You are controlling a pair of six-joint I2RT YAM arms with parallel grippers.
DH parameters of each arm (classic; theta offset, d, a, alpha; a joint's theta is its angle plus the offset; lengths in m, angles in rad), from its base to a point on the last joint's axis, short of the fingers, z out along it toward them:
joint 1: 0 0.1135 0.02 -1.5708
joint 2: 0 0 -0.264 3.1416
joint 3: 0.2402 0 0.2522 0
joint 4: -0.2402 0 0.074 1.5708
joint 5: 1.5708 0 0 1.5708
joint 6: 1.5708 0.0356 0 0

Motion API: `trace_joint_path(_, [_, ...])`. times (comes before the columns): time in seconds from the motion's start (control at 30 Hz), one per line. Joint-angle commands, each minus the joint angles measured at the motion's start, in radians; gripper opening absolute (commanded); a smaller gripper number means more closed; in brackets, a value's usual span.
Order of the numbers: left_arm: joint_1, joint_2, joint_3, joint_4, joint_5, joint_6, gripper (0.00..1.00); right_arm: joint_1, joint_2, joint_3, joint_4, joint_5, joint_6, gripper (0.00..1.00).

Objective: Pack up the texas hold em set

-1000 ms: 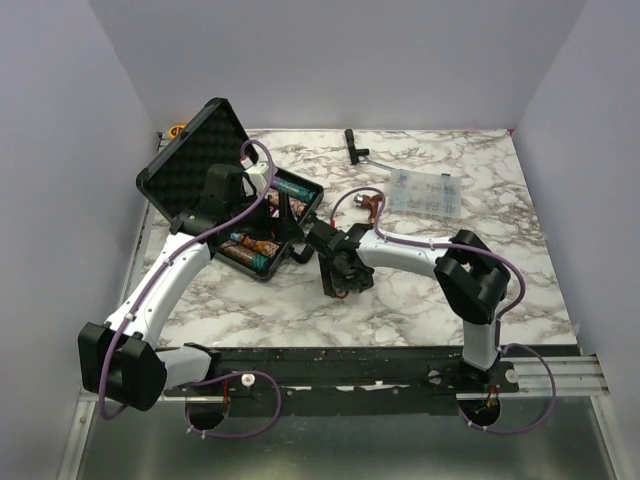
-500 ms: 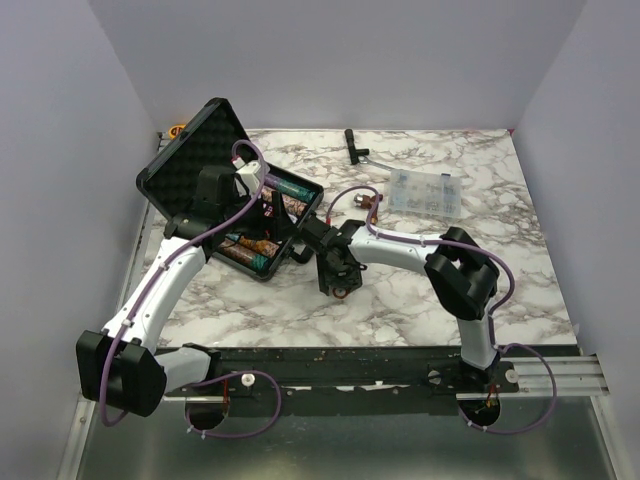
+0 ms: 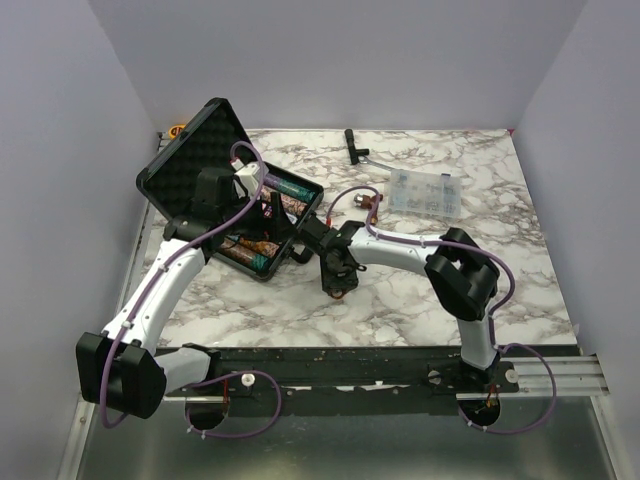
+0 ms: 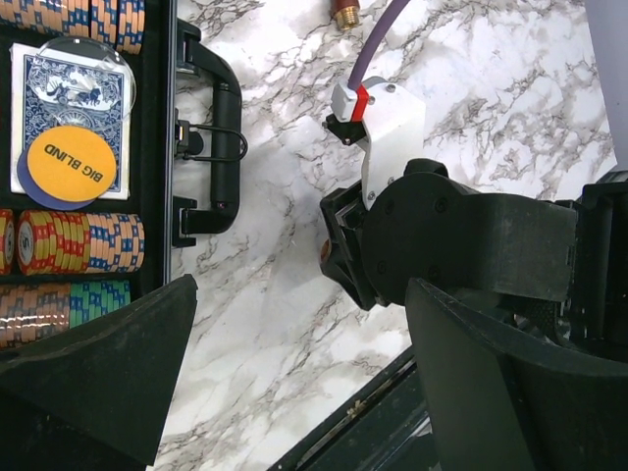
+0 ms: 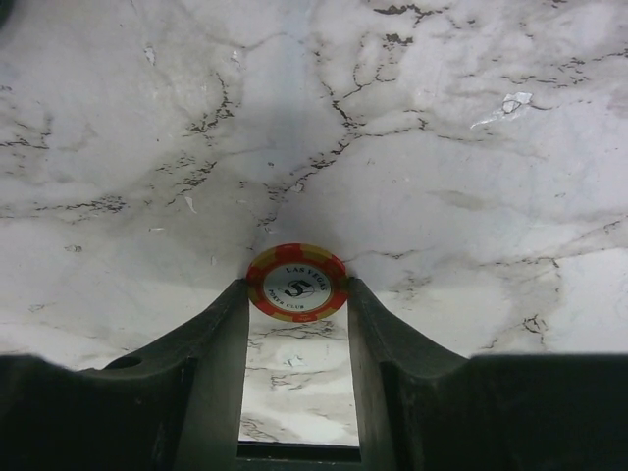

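Observation:
The open black case point(image 3: 195, 165) of the hold em set lies at the table's left, foam lid up. Its tray holds rows of multicoloured chips point(image 4: 78, 240), a blue card deck point(image 4: 69, 88) and an orange BIG BLIND disc point(image 4: 71, 162). A red-and-yellow poker chip point(image 5: 296, 283) lies flat on the marble, right of the case. My right gripper point(image 5: 296, 294) points down at it, and its fingertips touch the chip's two edges. My left gripper point(image 4: 299, 294) hangs open over the right part of the case, holding nothing.
A clear compartment box point(image 3: 425, 192) sits at the back right, and a black tool point(image 3: 353, 145) lies near the back edge. A brass-tipped pipe fitting point(image 3: 368, 203) rests behind the right forearm. Walls stand close on three sides. The right wrist point(image 4: 442, 235) sits just under my left gripper.
The right jaws have narrowed onto the chip and that wrist has shifted slightly left. The left wrist drew back a little earlier and has held still since.

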Motion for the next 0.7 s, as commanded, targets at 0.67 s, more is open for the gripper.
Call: trace_joint_path(0.67, [0.000, 0.154, -0.162, 0.258, 0.268, -0.255, 0.86, 0.000, -0.295, -0.377, 0.369, 0.178, -0.065, 0.14])
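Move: The poker chip is already pinched in the right fingers. From the left hand it lies about 6 cm back, 12 cm to the right and some 20 cm below. From the right hand the chip case's tray centre is roughly 18 cm ahead and 19 cm left, a few cm higher. The case handle is about 13 cm ahead and 8 cm left of the right hand, and the brown fitting 22 cm ahead and 7 cm right. The chip stays pinched by its rim as the right hand carries it about 3.5 cm to the right, nearly level and close over the table, tipping its fingertips some 10 degrees forward. Meanwhile the empty left hand, fingers kept wide open, sinks about 5 cm and drifts right towards the chip from beside the case handle, its fingers swinging round to point more to the right. ##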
